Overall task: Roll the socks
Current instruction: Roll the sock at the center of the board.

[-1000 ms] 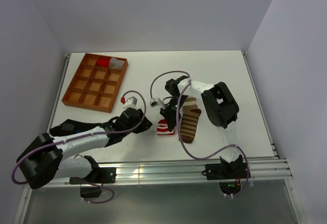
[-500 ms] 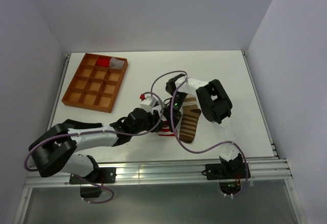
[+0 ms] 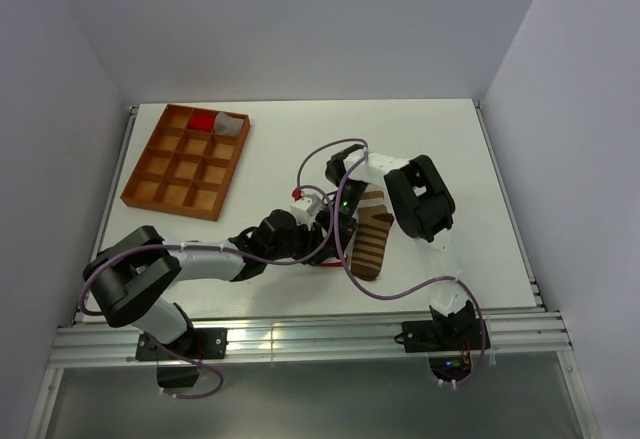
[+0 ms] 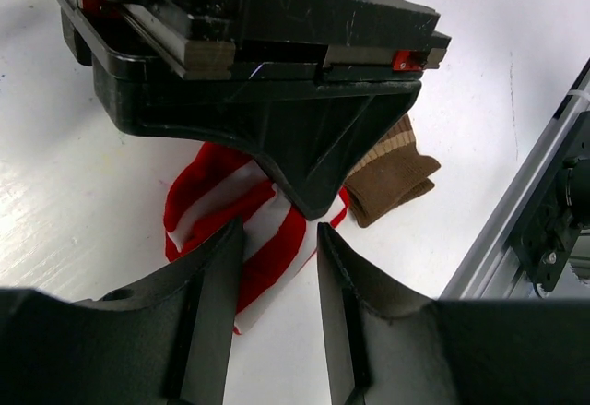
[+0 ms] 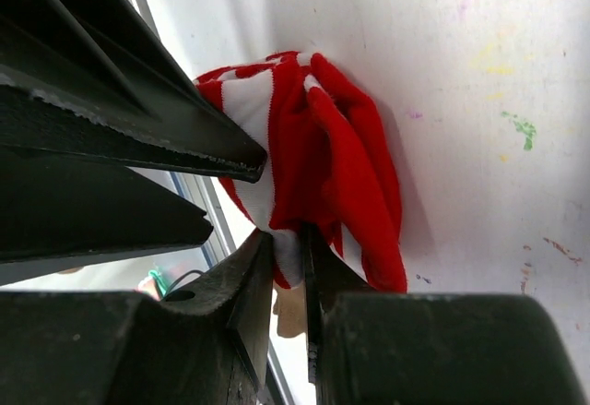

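The red-and-white sock point(image 5: 327, 147) lies bunched on the white table, and my right gripper point(image 5: 288, 250) is shut on a fold at its edge. In the left wrist view the same sock point(image 4: 210, 204) shows under the right gripper's black body. My left gripper point(image 4: 280, 244) is open; its fingers point(image 4: 218, 280) are low over the sock's near edge and nothing is pinched between them. The dark-brown-and-tan sock point(image 3: 372, 242) lies flat just right of both grippers, and its cuff point(image 4: 392, 176) shows in the left wrist view.
An orange divided tray point(image 3: 160, 171) sits at the back left, with a red and a white item in its far compartments. The table's front metal rail point(image 3: 330, 334) runs in front of the grippers. Purple cables loop over both arms.
My left arm has swung right across the table until its gripper sits against the right gripper at the red-and-white sock. The right gripper stays in place on the sock.
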`<state>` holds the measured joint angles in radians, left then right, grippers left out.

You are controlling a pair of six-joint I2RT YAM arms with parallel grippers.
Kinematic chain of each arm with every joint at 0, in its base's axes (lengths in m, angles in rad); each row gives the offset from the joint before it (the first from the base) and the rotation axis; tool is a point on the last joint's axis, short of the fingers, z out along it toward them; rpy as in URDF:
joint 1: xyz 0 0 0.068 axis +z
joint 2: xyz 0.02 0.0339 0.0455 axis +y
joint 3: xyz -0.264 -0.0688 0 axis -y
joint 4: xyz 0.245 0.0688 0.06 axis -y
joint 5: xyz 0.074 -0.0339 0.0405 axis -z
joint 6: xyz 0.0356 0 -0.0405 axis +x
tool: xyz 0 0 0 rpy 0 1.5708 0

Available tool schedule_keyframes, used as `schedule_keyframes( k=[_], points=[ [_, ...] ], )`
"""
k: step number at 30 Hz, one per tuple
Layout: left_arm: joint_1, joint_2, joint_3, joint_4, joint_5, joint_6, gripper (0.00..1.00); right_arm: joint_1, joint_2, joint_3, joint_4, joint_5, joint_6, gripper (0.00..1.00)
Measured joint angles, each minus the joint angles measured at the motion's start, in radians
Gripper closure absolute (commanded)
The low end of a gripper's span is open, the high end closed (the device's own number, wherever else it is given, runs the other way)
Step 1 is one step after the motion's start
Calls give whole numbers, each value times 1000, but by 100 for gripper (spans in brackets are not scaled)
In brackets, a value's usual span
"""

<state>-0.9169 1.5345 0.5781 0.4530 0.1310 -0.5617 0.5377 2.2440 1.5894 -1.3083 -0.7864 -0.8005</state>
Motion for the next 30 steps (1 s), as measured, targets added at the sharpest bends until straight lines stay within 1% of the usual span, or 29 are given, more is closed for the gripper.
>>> schedule_keyframes(
  k=[6, 16, 19, 20, 22, 23, 24, 25, 26, 28, 29, 30],
  points=[
    [6, 26, 0, 19, 21, 1, 58, -6, 0, -17, 6, 0, 20, 82],
    [9, 67, 18, 13, 23, 16, 53, -13, -22, -64, 29, 5, 45, 82],
    [9, 69, 25, 3, 26, 25, 55, -13, -29, -71, 41, 11, 60, 81],
    [10, 71, 29, -2, 28, 26, 59, -13, -32, -73, 45, 13, 66, 80],
    [11, 81, 42, -16, 31, 25, 64, -13, -43, -82, 64, 25, 86, 73],
    [11, 86, 49, -20, 32, 22, 70, -13, -51, -88, 76, 31, 94, 70],
    [11, 91, 56, -26, 33, 17, 73, -13, -61, -98, 91, 39, 102, 67],
    [11, 96, 63, -29, 36, 14, 77, -13, -74, -111, 112, 49, 109, 61],
    [11, 100, 67, -31, 39, 8, 84, -13, -86, -122, 129, 56, 118, 59],
    [11, 105, 69, -33, 44, -11, 88, -13, -112, -148, 166, 71, 135, 53],
    [11, 107, 70, -33, 46, -23, 95, -13, -125, -161, 182, 77, 144, 51],
    [11, 110, 70, -34, 48, -38, 97, -13, -138, -173, 195, 82, 153, 48]
  ],
)
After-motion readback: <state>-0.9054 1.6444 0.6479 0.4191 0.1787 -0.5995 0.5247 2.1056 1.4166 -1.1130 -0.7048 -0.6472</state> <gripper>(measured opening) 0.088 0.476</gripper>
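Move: The part-rolled red striped sock lies beneath and just past the open left fingers, some 2 cm to that hand's right, level fore and aft, and 3 cm lower. The right hand already grips its right end, so the sock's middle lies about 2 cm left of that hand, 1 cm back and 1 cm lower. The brown striped sock lies roughly 8 cm to the right of the right hand and 3 cm farther out, flat on the board. The left hand sinks about 2 cm onto the red sock with its fingers open, easing about 1 cm to the right as it goes, then near the bottom shuts them to pinch the bundle just beside the right fingers. The right hand keeps its grip while creeping about 1 cm back and 1 cm left, then, as the left fingers shut, opens to roughly half wide and lets go of the sock's end, coming forward again by about 1 cm. ##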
